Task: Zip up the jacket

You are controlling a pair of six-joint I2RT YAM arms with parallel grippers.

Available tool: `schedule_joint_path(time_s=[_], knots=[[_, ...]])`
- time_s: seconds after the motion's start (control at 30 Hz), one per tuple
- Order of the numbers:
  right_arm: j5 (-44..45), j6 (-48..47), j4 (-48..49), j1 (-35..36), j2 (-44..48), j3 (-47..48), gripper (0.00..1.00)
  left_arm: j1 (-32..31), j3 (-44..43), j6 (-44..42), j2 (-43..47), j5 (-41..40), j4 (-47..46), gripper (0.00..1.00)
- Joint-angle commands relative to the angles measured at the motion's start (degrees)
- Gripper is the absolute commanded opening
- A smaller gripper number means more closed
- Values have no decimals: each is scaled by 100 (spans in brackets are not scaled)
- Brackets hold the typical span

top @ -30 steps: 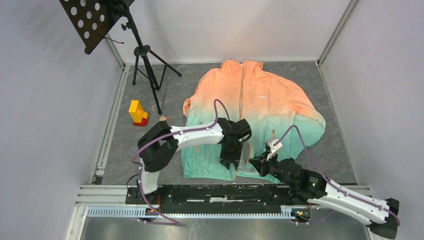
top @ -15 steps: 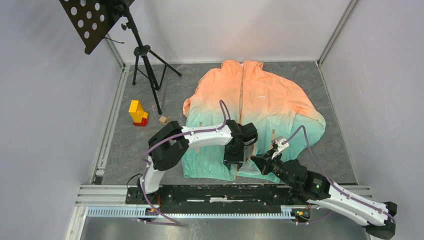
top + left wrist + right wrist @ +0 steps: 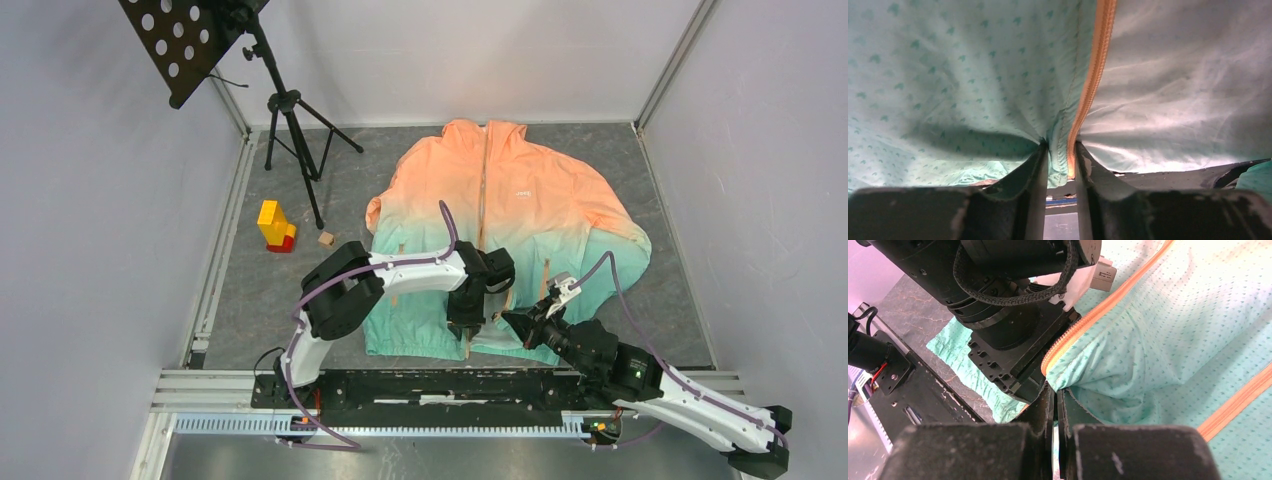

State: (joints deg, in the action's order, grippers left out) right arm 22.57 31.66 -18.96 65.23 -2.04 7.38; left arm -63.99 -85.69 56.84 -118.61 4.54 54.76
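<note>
The jacket (image 3: 520,200) lies flat on the table, peach at the collar and teal at the hem, with its tan centre zipper (image 3: 1093,75) running down the middle. At the bottom of that zipper, my left gripper (image 3: 468,326) (image 3: 1060,147) is pinched on a fold of teal cloth together with the zipper tape, at the hem. Just to its right, my right gripper (image 3: 508,320) (image 3: 1054,390) is shut on the corner of the other front panel's hem, beside the zipper tape (image 3: 1108,302). The left gripper's black body (image 3: 1013,340) fills the upper left of the right wrist view.
A music stand's tripod (image 3: 290,120) stands at the back left. A yellow and red block (image 3: 274,226) and a small wooden cube (image 3: 326,239) lie left of the jacket. The black mounting rail (image 3: 440,385) runs along the near edge, and walls close in both sides.
My left gripper has lowered at the zipper's bottom end and narrowed onto the fold there. My right gripper has risen a little, still shut.
</note>
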Motion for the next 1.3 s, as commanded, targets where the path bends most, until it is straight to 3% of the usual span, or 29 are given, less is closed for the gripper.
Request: schedule_joint_path(time_s=[0.0, 0.37, 0.7, 0.83, 0.97, 1.17, 1.27], knots=[[38, -6, 132, 7, 43, 97, 0, -23, -89, 95, -4, -257, 61, 28], [-93, -90, 185, 7, -146, 113, 0, -9, 239, -43, 541, -319, -228, 13], [-59, -313, 279, 7, -861, 197, 0, 86, 1196, -618, 1762, -405, -1196, 13], [-157, -459, 371, 8, -1095, 325, 0, 153, 1693, -984, 2283, -265, -1694, 5], [-1051, -1093, 968, 7, -1311, 361, 0, 201, 2423, -1680, 2984, -69, -2625, 2], [-2092, -1595, 1710, -28, -2079, 538, 0, 215, 3973, -2705, 4723, -963, -4456, 2], [-3122, -1685, 2321, -327, -2678, 587, 0, 216, 4699, -3038, 5376, -1111, -5426, 2]])
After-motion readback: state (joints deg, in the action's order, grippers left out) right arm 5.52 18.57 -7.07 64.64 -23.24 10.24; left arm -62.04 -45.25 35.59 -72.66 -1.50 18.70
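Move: Between the left hand's open, downward-pointing fingers stands the hem end of the left zip edge, level with the pads; the hem is about 2 cm behind. The right zip edge's corner, already pinched by the right hand, lies some 7 cm right, 1 cm ahead and 9 cm above. From the right hand the left zip edge is roughly 7 cm left, 1 cm back and 9 cm below; the right pocket zip is about 12 cm ahead, 13 cm right and 10 cm below. Closing on the hem end of the left zip edge, the left fingers pinch it and lift about 9 cm, drifting left and slightly forward while tilting some 45 degrees from straight down to aim forward-right. The right hand keeps its pinch, sinks about 3 cm, then sweeps left and somewhat back, rising a little and turning counter-clockwise. ##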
